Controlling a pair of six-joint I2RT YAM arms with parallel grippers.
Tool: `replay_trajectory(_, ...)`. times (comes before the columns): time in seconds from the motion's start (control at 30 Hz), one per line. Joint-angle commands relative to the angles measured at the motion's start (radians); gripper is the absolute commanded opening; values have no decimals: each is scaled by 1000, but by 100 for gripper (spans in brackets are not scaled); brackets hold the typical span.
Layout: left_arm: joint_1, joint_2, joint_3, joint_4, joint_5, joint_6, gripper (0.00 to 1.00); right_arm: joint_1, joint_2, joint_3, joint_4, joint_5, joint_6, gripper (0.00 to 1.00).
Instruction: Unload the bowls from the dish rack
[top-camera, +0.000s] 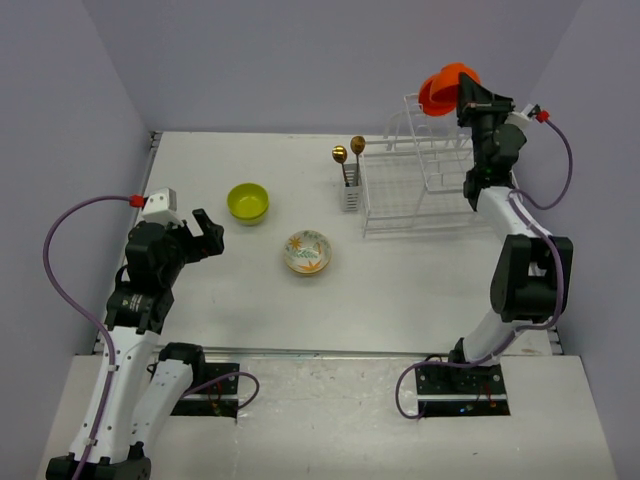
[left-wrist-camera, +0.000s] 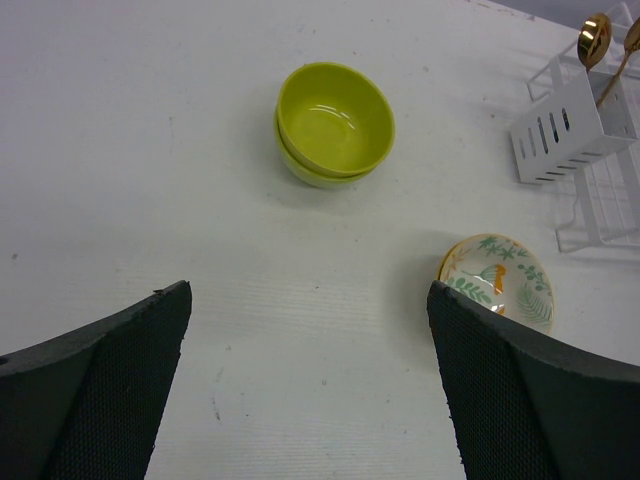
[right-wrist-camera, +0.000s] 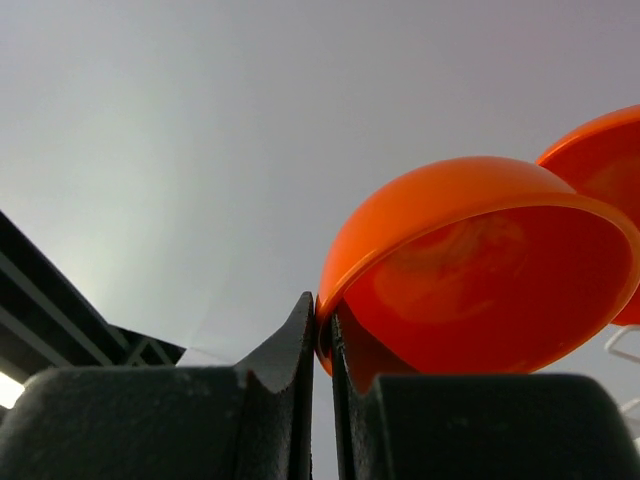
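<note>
My right gripper (top-camera: 466, 97) is shut on the rim of an orange bowl (top-camera: 441, 90), held tilted in the air above the back of the white wire dish rack (top-camera: 415, 205). In the right wrist view the jaws (right-wrist-camera: 322, 312) pinch that bowl's rim (right-wrist-camera: 480, 270); part of a second orange bowl (right-wrist-camera: 605, 150) shows behind it. Lime-green bowls (top-camera: 248, 203) sit stacked on the table, also in the left wrist view (left-wrist-camera: 335, 120). The floral cream bowl (top-camera: 307, 251) stands upright to their right (left-wrist-camera: 497, 278). My left gripper (top-camera: 207, 234) is open and empty above the table (left-wrist-camera: 310, 300).
A white cutlery caddy (top-camera: 350, 195) with two gold spoons (top-camera: 348, 152) stands at the rack's left side, also in the left wrist view (left-wrist-camera: 570, 130). Grey walls enclose the white table (top-camera: 420, 290) on three sides.
</note>
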Motion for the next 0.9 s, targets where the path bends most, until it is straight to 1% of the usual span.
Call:
replay_trajectory(0.0,-7,3,-6,45,1,30,100,-10,-68,1,26,-34,5,0)
replay_trajectory(0.13,-7,5,-5,44,-4,29,100,-12,-106,-2,-2,-91,-23,0)
replay_trajectory(0.23,-7,8,-3,44,-10,29,100,-10,-138,41,-92,-184,-126,0)
replay_trajectory(0.27,-7,9,-2,42,-16,27,100,-12,-155,52,-109,-251,-191,0)
replay_trajectory(0.33,-7,9,0,39,-22,25,100,-9,-175,78,-123,-325,-251,0)
replay_trajectory(0.37,-7,11,3,36,-31,25,100,-7,-199,87,-135,-402,-322,0)
replay_trajectory(0.43,-7,2,10,25,-42,22,100,17,-239,127,-244,-470,-446,0)
replay_trajectory(0.47,-7,-6,10,27,-57,18,100,37,-293,139,-296,-494,-624,0)
replay_trajectory(0.5,-7,-23,10,27,-64,13,100,113,-321,166,-427,-523,-746,0)
replay_trajectory(0.53,-7,-29,15,27,-68,12,100,161,-348,185,-512,-533,-1025,0)
replay_trajectory(0.57,-7,-35,23,27,-73,12,100,221,-373,206,-609,-531,-1168,0)
replay_trajectory(0.6,-7,-34,33,22,-71,9,100,356,-403,231,-818,-498,-1319,0)
replay_trajectory(0.63,-7,-21,74,2,-52,6,100,503,-413,262,-926,-467,-1574,0)
replay_trajectory(0.67,-7,-14,105,-10,-36,-2,100,573,-425,265,-1073,-415,-1677,0)
replay_trajectory(0.7,-7,-5,139,-31,-22,-7,100,641,-430,242,-1114,-296,-1748,0)
replay_trajectory(0.73,-7,5,221,-45,13,-8,100,754,-437,218,-1142,-245,-1834,0)
replay_trajectory(0.77,-7,26,272,-59,25,-11,100,801,-442,193,-1181,-205,-1868,0)
replay_trajectory(0.8,-7,38,376,-88,62,-14,100,848,-451,140,-1195,-157,-1900,0)
replay_trajectory(0.83,-7,49,426,-107,79,-16,100,891,-457,109,-1208,-128,-1964,0)
replay_trajectory(0.87,-7,69,475,-124,109,-17,100,974,-460,86,-1229,-99,-1989,0)
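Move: The right hand pinches an orange bowl by its rim just above the rack. From that hand the patterned bowls lie about 36 cm left, 14 cm back and 38 cm lower; the green bowls some 53 cm left and 3 cm ahead. The second orange bowl is about 10 cm ahead, 5 cm left, 8 cm lower. From the empty left hand the held bowl is some 30 cm ahead, 55 cm right, 19 cm higher. Left and back, slowly at first and then in a fast sweep, the right hand carries the orange bowl away from the rack and in towards the patterned and green bowls, some 33 cm left and 30 cm back at nearly the same height. Its wrist rolls and swings round until the fingers point left, the pinch kept. Late on, the open left hand rises about 10 cm. ##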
